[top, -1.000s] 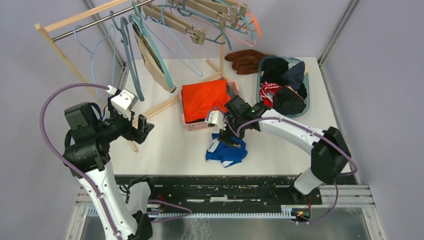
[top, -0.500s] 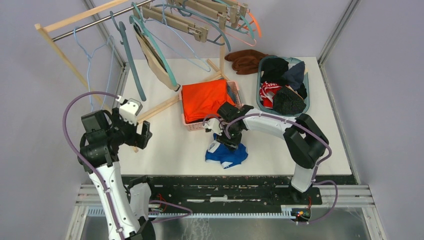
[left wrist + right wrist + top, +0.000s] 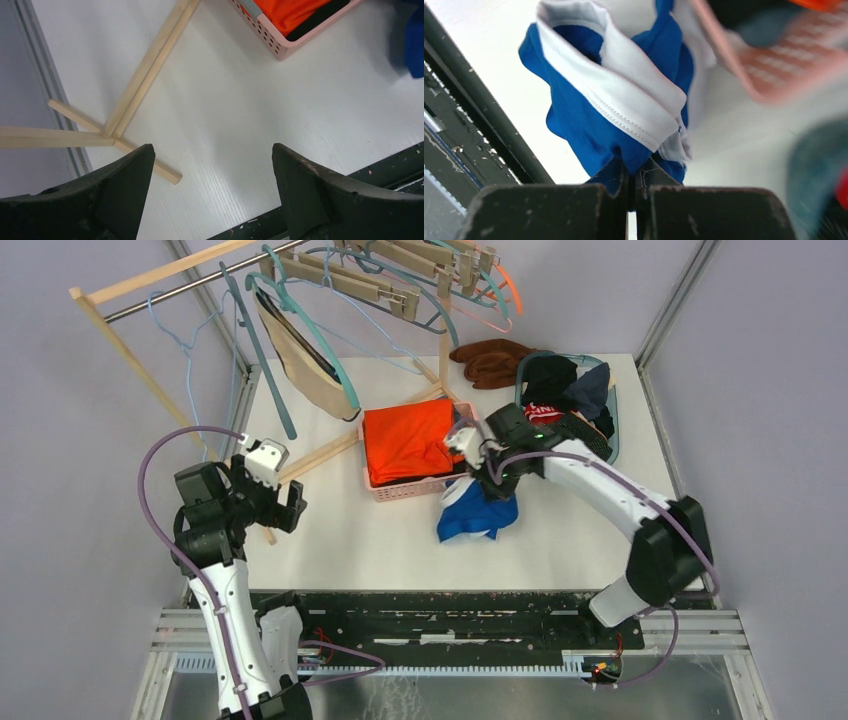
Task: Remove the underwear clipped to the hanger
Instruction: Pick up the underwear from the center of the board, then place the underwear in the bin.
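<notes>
Royal blue and white underwear (image 3: pixel 476 514) (image 3: pixel 619 107) hangs bunched from my right gripper (image 3: pixel 489 483) (image 3: pixel 633 171), which is shut on its blue fabric. It hangs above the table beside the pink basket's near right corner. Beige underwear (image 3: pixel 303 358) with a dark piece behind it hangs clipped to a teal hanger (image 3: pixel 318 332) on the rail at the back left. My left gripper (image 3: pixel 288 506) (image 3: pixel 212 150) stands open and holds nothing. It is well above the table near the rack's wooden foot, well below that hanger.
A pink basket (image 3: pixel 412 490) (image 3: pixel 295 45) holds an orange garment (image 3: pixel 406 438). A teal basket (image 3: pixel 613 430) of dark clothes stands at the back right, with a brown cloth (image 3: pixel 492 361) beside it. The wooden rack's legs (image 3: pixel 312 456) (image 3: pixel 145 75) cross the table. Several empty hangers (image 3: pixel 365 278) hang from the rail.
My right gripper shut on the blue and white underwear and lifted it off the table, up and to the right. The left arm moved down, its gripper still open. The beige underwear's hanger swung.
</notes>
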Controlling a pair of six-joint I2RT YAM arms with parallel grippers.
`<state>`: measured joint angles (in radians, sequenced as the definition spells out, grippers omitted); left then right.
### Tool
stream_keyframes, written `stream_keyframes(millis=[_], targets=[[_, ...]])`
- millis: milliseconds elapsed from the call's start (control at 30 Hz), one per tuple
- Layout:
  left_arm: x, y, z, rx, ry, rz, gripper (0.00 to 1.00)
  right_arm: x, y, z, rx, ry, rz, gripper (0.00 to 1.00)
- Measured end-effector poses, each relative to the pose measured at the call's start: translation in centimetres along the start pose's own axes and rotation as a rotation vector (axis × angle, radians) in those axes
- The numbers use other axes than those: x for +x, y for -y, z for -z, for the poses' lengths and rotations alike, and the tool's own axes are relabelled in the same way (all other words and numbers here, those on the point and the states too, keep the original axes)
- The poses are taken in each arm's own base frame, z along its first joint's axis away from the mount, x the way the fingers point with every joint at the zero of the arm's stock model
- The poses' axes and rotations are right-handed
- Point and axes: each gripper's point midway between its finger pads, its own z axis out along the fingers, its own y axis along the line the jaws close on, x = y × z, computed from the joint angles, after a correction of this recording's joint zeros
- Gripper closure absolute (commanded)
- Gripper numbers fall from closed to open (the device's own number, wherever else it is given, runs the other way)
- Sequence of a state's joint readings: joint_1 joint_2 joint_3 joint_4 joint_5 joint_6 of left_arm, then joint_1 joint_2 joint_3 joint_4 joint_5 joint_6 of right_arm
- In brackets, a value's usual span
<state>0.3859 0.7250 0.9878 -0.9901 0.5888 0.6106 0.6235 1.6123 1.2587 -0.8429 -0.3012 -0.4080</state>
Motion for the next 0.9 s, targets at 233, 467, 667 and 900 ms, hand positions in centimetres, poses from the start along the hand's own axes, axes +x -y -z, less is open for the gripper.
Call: stream_keyframes(millis=[233, 467, 667, 900], targets=[[0.6, 0.0, -1.9, 0.033, 0.03, -0.005, 0.07, 0.7, 5.4, 10.5, 0.279, 0.201, -0.136, 0.99], [1.5, -0.2, -2.7, 0.035, 0.031, -0.026, 0.07, 1.3, 9.8, 19.8, 0.522, 0.3, -0.257, 0.99], [2.1, -0.2, -2.9, 0.031, 0.025, -0.048, 0.07, 1.1, 14.1, 26.6, 0.7, 0.348, -0.32, 0.99], [2.0, -0.2, -2.8, 0.028, 0.028, -0.052, 0.07, 0.6, 19.1, 28.2, 0.752, 0.329, -0.356, 0.99]])
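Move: In the right fingers the blue-and-white underwear is already held, low over the board; the blue-green basket it is taken to lies about 17 cm ahead and 15 cm to the right, its middle some 3 cm lower. The pink basket's middle is roughly 9 cm ahead and 13 cm left, the brown cloth about 25 cm straight ahead. From the left hand the blue-green basket is some 21 cm ahead, 57 cm right and 16 cm below. Sweeping up and to the right, then more forward as the climb levels off, the right hand carries the pinched underwear from beside the pink basket to over the blue-green one: some 23 cm up, 20 cm right and 14 cm out. Its wrist swings clockwise by almost 40 degrees while the fingers tilt up and outward. The left hand, empty and open, sinks about 3 cm. ##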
